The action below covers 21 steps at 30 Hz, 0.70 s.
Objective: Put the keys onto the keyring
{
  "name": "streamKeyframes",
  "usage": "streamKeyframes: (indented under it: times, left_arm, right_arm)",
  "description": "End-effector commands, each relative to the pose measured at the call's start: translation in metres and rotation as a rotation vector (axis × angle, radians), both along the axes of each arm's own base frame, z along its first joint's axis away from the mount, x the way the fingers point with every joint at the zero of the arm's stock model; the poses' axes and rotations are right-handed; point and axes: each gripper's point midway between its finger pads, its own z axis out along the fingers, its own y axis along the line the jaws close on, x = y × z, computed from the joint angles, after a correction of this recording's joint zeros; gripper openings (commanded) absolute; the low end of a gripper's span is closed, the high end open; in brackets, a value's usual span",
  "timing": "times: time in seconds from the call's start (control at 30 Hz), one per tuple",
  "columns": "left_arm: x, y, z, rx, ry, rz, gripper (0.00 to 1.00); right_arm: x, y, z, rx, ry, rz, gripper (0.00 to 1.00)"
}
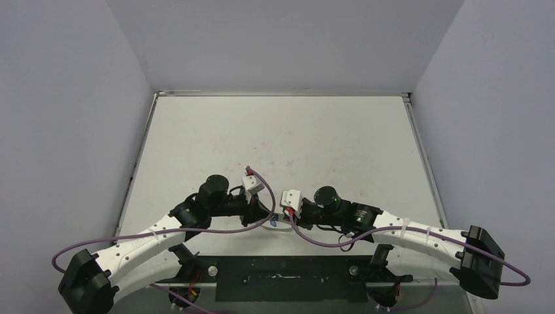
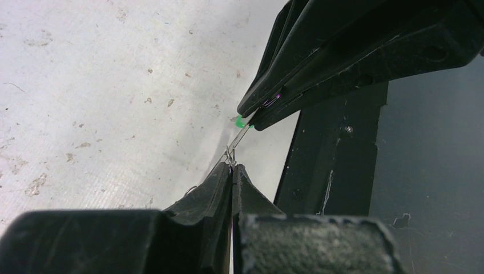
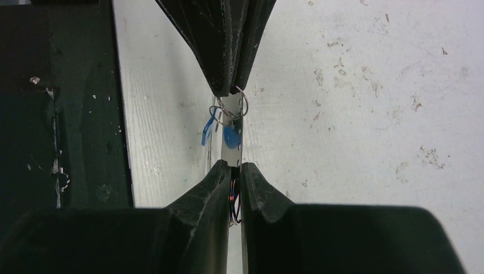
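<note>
Both grippers meet tip to tip low over the table's near edge. My left gripper (image 1: 267,213) (image 2: 231,166) (image 3: 230,91) is shut on the thin wire loops of the keyring (image 3: 230,109) (image 2: 230,153). A blue-tagged key (image 3: 231,136) hangs at those loops. My right gripper (image 1: 283,214) (image 3: 234,166) (image 2: 251,118) is shut on the green-tagged key (image 2: 238,121), whose thin metal shaft reaches across to the left fingertips. Dark wire coils show deep between the right fingers. In the top view the keys and ring are mostly hidden under the wrists, but the blue tag shows between the grippers.
The white table (image 1: 275,137) is scuffed and walled on three sides. A black base plate (image 1: 281,278) (image 2: 337,148) (image 3: 57,114) lies along the near edge, right beside the grippers. Purple cables (image 1: 216,230) loop over both arms.
</note>
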Motion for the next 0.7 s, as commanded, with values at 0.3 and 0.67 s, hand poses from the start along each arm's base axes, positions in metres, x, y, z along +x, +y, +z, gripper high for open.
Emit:
streamKeyframes:
  times: [0.3,0.67]
  left_arm:
    - [0.003,-0.007,0.003,-0.111,-0.102,-0.022,0.00]
    - [-0.003,0.000,0.006,-0.147,-0.210,-0.043,0.00]
  right_arm:
    - [0.010,0.013,0.020,0.121,-0.025,-0.045,0.23]
    - [0.003,0.017,0.035,0.155,-0.044,0.012,0.46]
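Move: I hold the keyring stretched between my hands. From my right hand its middle is roughly 3 cm to the left, 2 cm back and 4 cm below; the blue key is about 4 cm left, 1 cm back and 3 cm down, and the green key hangs some 4 cm straight beneath. From my left hand, the keyring's middle is about 3 cm right, 2 cm back and 4 cm below. I open my right fingers to nearly half of their range and release my end of the keyring, that hand otherwise staying almost in place. My left hand keeps its pinch on the small wire ring at the rim, sinks about half a centimetre and turns some 10 degrees, its fingertips tipping slightly up and its forward side rising. ##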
